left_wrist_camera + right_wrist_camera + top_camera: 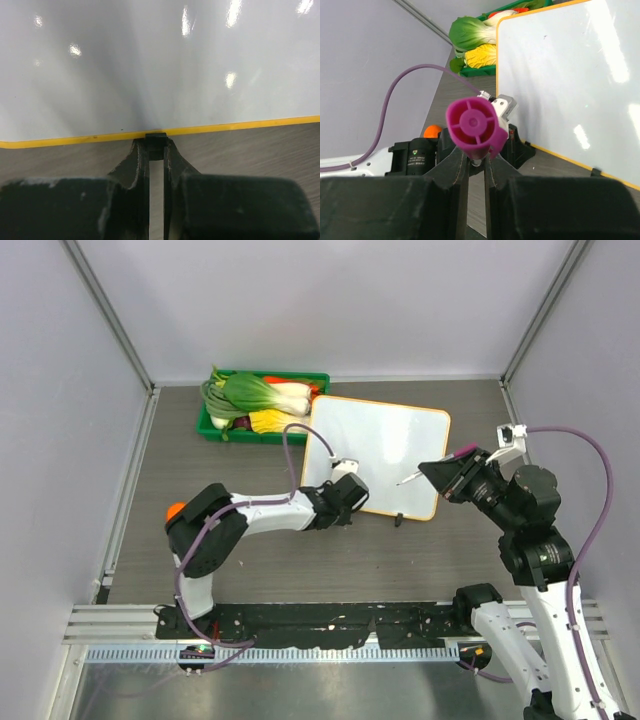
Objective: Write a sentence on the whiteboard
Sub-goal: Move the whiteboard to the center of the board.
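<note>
The whiteboard (380, 440) lies tilted on the table, its glossy face blank; no sentence shows on it in any view. My left gripper (352, 496) is at its near-left edge, shut on one small black foot (156, 138) under the orange-yellow rim (240, 125). My right gripper (447, 468) is shut on a purple marker (432, 467) and holds it slanted over the board's right part, tip pointing left and down. In the right wrist view the marker's purple end (472, 125) sits between my fingers (451, 167), with the board (570, 85) to the right.
A green tray (212, 427) of toy vegetables, including bok choy (470, 32) and corn, stands behind the board's left corner. The board's second black foot (398, 521) is at its near edge. An orange, round thing is on the table, partly hidden by the left arm. Grey walls enclose the table.
</note>
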Controlling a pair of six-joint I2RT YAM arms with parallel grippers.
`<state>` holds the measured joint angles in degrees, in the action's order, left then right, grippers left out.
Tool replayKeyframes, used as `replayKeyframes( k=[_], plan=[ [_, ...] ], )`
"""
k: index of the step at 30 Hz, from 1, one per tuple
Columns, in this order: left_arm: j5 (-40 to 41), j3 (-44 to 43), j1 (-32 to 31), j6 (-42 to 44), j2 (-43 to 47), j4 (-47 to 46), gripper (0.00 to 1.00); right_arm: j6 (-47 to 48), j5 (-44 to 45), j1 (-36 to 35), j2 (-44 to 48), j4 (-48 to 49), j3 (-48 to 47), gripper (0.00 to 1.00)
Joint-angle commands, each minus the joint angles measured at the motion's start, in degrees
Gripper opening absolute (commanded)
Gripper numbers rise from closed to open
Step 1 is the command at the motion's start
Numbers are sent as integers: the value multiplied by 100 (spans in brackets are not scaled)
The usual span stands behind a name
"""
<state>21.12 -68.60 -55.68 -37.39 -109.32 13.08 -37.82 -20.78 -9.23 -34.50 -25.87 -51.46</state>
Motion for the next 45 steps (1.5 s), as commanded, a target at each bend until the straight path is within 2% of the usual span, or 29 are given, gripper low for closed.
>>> replayKeyframes(
  k=[1,11,17,23,35,45],
  plan=[
    [708,679,-13,-286,770,274,0,-58,-137,27,101,-15,40,1],
    [850,1849,-48,-945,2124,818,0,-120,-216,18,128,-6,233,1],
    [858,2184,-434,-1622,2529,1161,0,-155,-252,18,163,11,338,1],
    [902,2026,-1058,-2088,2188,1451,0,-181,-269,18,216,3,461,1],
    [937,1139,-2183,-3037,1036,2357,0,-225,-313,27,312,-6,558,1],
    [867,1059,-2702,-3301,1228,2673,0,-243,-322,18,313,20,690,1]
  ],
)
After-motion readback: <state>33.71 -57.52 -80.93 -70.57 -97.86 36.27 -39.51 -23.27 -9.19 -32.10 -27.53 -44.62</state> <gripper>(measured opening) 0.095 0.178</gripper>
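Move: The whiteboard's left clip is already pinched in the left fingers; from there the board's middle lies about 15 cm ahead and 8 cm right, roughly level. The table centre, meant for that middle, is almost directly under this hand, some 2 cm right. The other clip is 15 cm right and 3 cm back; the vegetable crate is 30 cm ahead, 24 cm left. From the right hand, the board's middle is about 23 cm ahead, 12 cm left, 30 cm below. The whiteboard, still pinched by its near-edge clip, is dragged back towards the robot's base by the left hand, about 17 cm in all: first back and left, turning some 10 degrees counter-clockwise, then mostly back while easing right again. The fingers keep their hold. The right hand, keeping the marker, sinks 4–5 cm and tips slightly down. ##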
